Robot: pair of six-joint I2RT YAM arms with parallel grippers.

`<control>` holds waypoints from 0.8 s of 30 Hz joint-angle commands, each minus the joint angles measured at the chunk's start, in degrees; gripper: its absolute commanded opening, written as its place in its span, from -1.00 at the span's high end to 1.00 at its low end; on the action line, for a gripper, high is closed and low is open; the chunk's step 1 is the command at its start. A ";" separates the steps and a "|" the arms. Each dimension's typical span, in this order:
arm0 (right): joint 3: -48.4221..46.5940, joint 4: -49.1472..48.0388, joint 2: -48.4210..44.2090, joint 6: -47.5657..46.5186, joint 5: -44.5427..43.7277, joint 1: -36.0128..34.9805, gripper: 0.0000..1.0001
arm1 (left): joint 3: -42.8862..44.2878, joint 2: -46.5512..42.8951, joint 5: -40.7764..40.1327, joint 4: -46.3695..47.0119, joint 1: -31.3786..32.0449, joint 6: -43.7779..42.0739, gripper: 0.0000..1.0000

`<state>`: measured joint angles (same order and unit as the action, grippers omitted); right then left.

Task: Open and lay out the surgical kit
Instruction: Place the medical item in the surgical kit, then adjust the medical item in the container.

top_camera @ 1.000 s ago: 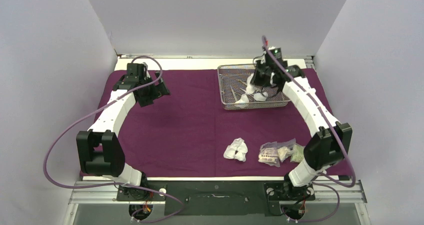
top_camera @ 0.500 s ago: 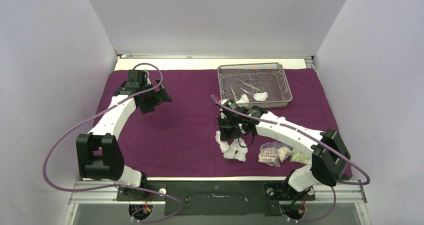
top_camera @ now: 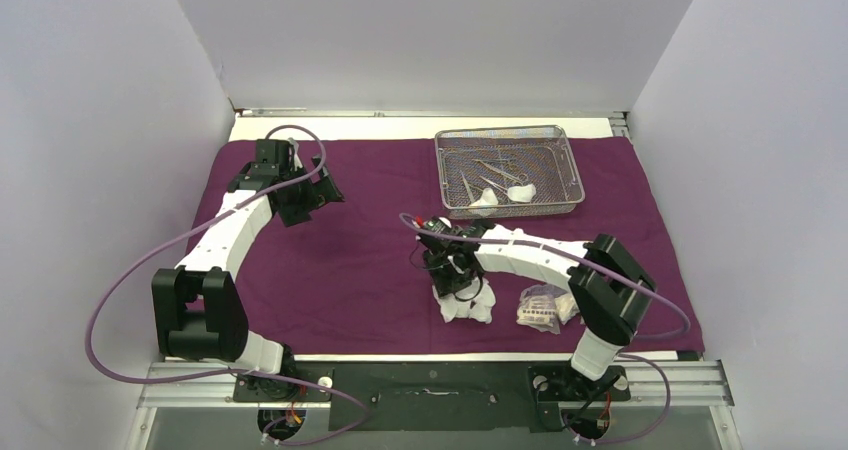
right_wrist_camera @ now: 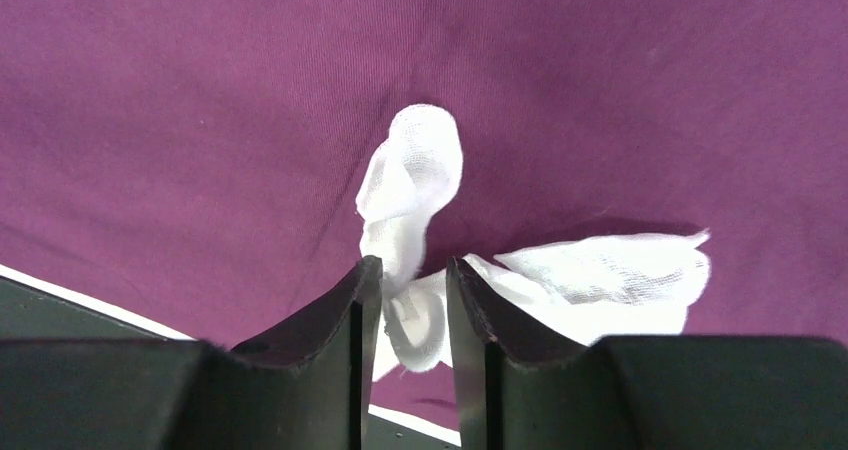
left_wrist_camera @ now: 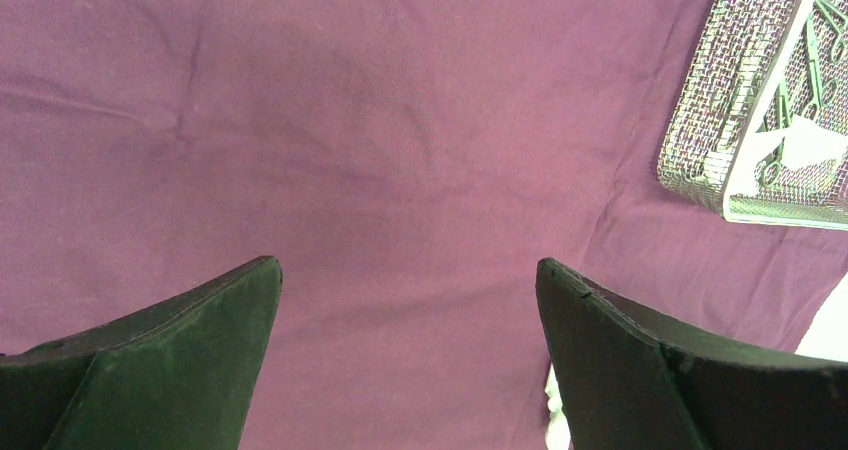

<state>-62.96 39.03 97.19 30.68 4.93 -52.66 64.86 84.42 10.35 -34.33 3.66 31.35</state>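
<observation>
The dark purple cloth wrap (top_camera: 360,260) lies spread flat over the table. The wire-mesh tray (top_camera: 508,135) stands at the back right and holds thin steel instruments (top_camera: 495,170) and two gauze wads (top_camera: 485,200). My right gripper (top_camera: 455,275) points down over a pile of white gauze (top_camera: 470,305) near the front. In the right wrist view its jaws (right_wrist_camera: 413,262) stand slightly apart, open, with a twisted gauze wad (right_wrist_camera: 410,170) lying loose between and below them. My left gripper (top_camera: 310,195) hovers wide open over bare cloth (left_wrist_camera: 350,120), holding nothing.
Clear plastic packets (top_camera: 545,308) lie just right of the gauze pile, partly under the right arm. The tray's corner (left_wrist_camera: 700,140) shows at the upper right of the left wrist view. Grey walls close in the left, back and right sides.
The right arm swung from the tray down to the front gauze pile with a gauze wad, and its jaws have now parted. The left arm shifted only slightly.
</observation>
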 commanded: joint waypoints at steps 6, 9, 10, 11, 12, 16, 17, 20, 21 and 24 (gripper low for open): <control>-12.92 7.77 -4.75 -2.30 -9.01 0.22 0.09 | 1.96 -0.62 -0.13 1.46 0.11 -0.33 -0.92; -16.37 7.66 -6.20 -3.46 -10.34 3.68 0.08 | 2.22 -0.69 -1.01 1.26 0.01 -0.65 -0.92; -17.15 7.00 -6.44 -3.65 -10.72 5.92 0.07 | 2.35 -0.78 -1.24 1.12 0.03 -0.80 -0.92; -17.85 6.28 -6.44 -3.50 -11.45 9.29 0.07 | 2.57 -0.94 -1.60 1.04 0.03 -0.93 -0.92; -18.70 5.62 -6.15 -3.40 -12.34 11.56 0.06 | 2.76 -0.99 -1.84 1.02 -0.04 -1.00 -0.92; -26.60 8.11 0.72 -0.29 -17.39 20.89 -0.03 | 3.43 -1.05 -2.13 0.93 -0.14 -0.99 -0.92; -29.10 10.14 2.97 0.56 -17.78 22.99 -0.04 | 3.50 -0.96 -2.17 0.97 -0.15 -0.79 -0.92; -34.85 11.33 9.51 0.73 -17.50 27.23 -0.04 | 3.64 -0.50 -2.15 1.00 -0.15 -0.36 -0.92; -36.33 11.20 11.61 0.14 -16.57 28.13 -0.04 | 3.76 -0.37 -2.10 0.97 -0.15 -0.22 -0.92; -41.97 12.05 18.34 -2.68 -13.83 29.66 -0.07 | 4.02 0.35 -2.38 0.76 -0.15 -0.08 -0.92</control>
<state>-99.00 47.53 108.49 30.20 -10.09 -23.70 65.95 84.44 8.75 -34.46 3.66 31.07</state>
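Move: The right hand is low over the cloth with its fingers already parting round a gauze strip; the left-hand gauze in the tray lies about 28 cm ahead of it, 12 cm to its right and a couple of centimetres lower. The right-hand gauze in the tray is some 30 cm ahead and 20 cm right; the gauze pile lies level, 6 cm right. From the left hand, the left-hand gauze is roughly 9 cm ahead, 32 cm right and 11 cm down. The right hand opens to about half, lets go of the gauze strip beside the gauze pile and lifts off, rising first with only a little forward, then sweeping forward and to the right across the cloth and over the tray's near rim, some 26 cm out and 10 cm right in all. Meanwhile the wrist turns clockwise about 35 degrees and the fingertips tip forward some 20; the hand tops out about 13 cm up and sinks 2 cm at the end, half-open fingers heading for the left-hand gauze without touching it yet. ##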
